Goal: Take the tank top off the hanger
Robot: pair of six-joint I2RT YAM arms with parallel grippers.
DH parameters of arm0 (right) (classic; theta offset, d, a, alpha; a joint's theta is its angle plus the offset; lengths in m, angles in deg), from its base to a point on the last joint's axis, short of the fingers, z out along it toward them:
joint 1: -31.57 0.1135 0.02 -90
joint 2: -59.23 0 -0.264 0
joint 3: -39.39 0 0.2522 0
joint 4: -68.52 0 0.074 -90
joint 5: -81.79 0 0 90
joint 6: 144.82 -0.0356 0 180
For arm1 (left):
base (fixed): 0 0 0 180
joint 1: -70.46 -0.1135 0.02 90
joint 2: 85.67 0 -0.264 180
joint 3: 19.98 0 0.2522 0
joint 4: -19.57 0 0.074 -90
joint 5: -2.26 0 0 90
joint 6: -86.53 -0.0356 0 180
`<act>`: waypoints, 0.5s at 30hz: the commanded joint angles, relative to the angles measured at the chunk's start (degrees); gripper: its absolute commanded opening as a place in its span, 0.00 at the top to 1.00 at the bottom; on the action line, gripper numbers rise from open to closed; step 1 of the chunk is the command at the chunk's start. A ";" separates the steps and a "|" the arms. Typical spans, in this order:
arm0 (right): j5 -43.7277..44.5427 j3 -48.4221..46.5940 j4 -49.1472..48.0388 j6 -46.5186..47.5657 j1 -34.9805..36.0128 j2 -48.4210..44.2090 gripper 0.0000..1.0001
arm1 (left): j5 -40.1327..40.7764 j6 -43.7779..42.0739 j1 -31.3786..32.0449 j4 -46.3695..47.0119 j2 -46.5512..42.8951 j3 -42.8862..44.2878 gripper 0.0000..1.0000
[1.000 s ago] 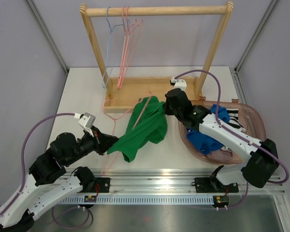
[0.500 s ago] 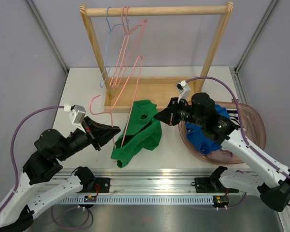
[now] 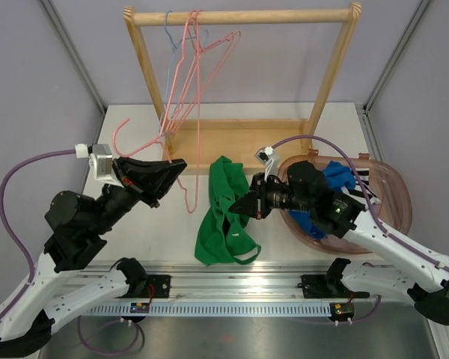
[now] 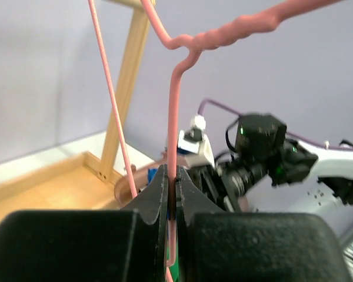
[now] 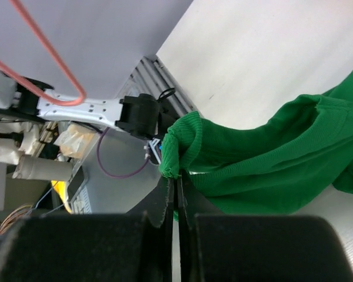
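My left gripper point(image 3: 176, 165) is raised over the table's left half and shut on the pink wire hanger point(image 3: 196, 161). In the left wrist view the hanger point(image 4: 174, 117) runs up from between the closed fingers of that gripper point(image 4: 172, 176). The green tank top point(image 3: 224, 217) hangs in a long fold at the centre, its lower end on the table. My right gripper point(image 3: 241, 207) is shut on its right edge. The right wrist view shows a bunched green hem of the tank top point(image 5: 270, 170) pinched in that gripper point(image 5: 176, 179). The hanger appears clear of the cloth.
A wooden rack point(image 3: 239, 15) stands at the back with blue and pink hangers point(image 3: 181, 45) on its bar. A translucent pink basket point(image 3: 395, 196) holding blue cloth point(image 3: 337, 176) sits at the right, under my right arm.
The left gripper rose, drawing the hanger out of the tank top. The right gripper pulled the tank top toward the front, where it now hangs stretched out.
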State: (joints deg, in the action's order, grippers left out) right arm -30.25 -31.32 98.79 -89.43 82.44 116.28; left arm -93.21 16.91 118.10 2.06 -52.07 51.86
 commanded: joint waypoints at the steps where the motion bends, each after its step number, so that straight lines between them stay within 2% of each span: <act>1: 9.98 -0.62 0.17 -0.20 2.65 2.52 1.00 | 3.64 -2.80 0.18 3.94 3.21 7.02 1.00; 5: 22.02 -1.67 2.21 -0.54 3.80 8.31 1.00 | 1.61 -1.93 0.18 -0.99 5.85 10.20 1.00; 6: 27.70 -1.76 2.03 -0.72 3.97 9.38 0.96 | 1.52 -1.75 0.18 -2.82 6.55 10.64 1.00; 7: 29.84 -2.11 2.38 -1.85 3.97 11.39 0.84 | 1.35 -1.31 0.18 -3.89 6.82 11.69 1.00; 8: 31.17 -2.72 2.82 -1.95 3.97 12.37 0.36 | 1.26 -1.14 0.18 -5.03 7.17 12.22 1.00; 9: 32.49 -3.34 3.52 -1.95 4.06 13.16 0.16 | 1.08 -0.87 0.18 -7.48 8.05 12.75 1.00; 10: 32.94 -3.69 3.87 -2.21 4.06 13.52 0.02 | 0.73 -0.70 0.18 -9.07 8.66 13.54 1.00; 15: 40.21 -3.34 4.75 -1.69 4.15 9.75 0.00 | 1.70 1.59 0.18 -19.00 11.31 17.41 1.00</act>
State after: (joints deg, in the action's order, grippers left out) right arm 0.70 -31.69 103.84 -91.07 85.94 129.92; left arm -92.12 16.67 118.10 -11.01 -41.84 66.55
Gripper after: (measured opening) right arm 0.991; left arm 0.027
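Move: The right hand pinches the near end of the green tank top, whose middle lies about 13 cm ahead, 1 cm left and 26 cm below; the bin is roughly 19 cm ahead, 35 cm right, equally low. The left hand grips the freed pink hanger; the rack's rail where the other hangers hang is some 36 cm straight ahead and 3 cm higher, those hangers' middle 33 cm ahead, 1 cm left, 12 cm lower. Right hand sinks about 10 cm, reaching 8 forward, and releases the tank top; left, gripping the hanger, bobs slightly. ##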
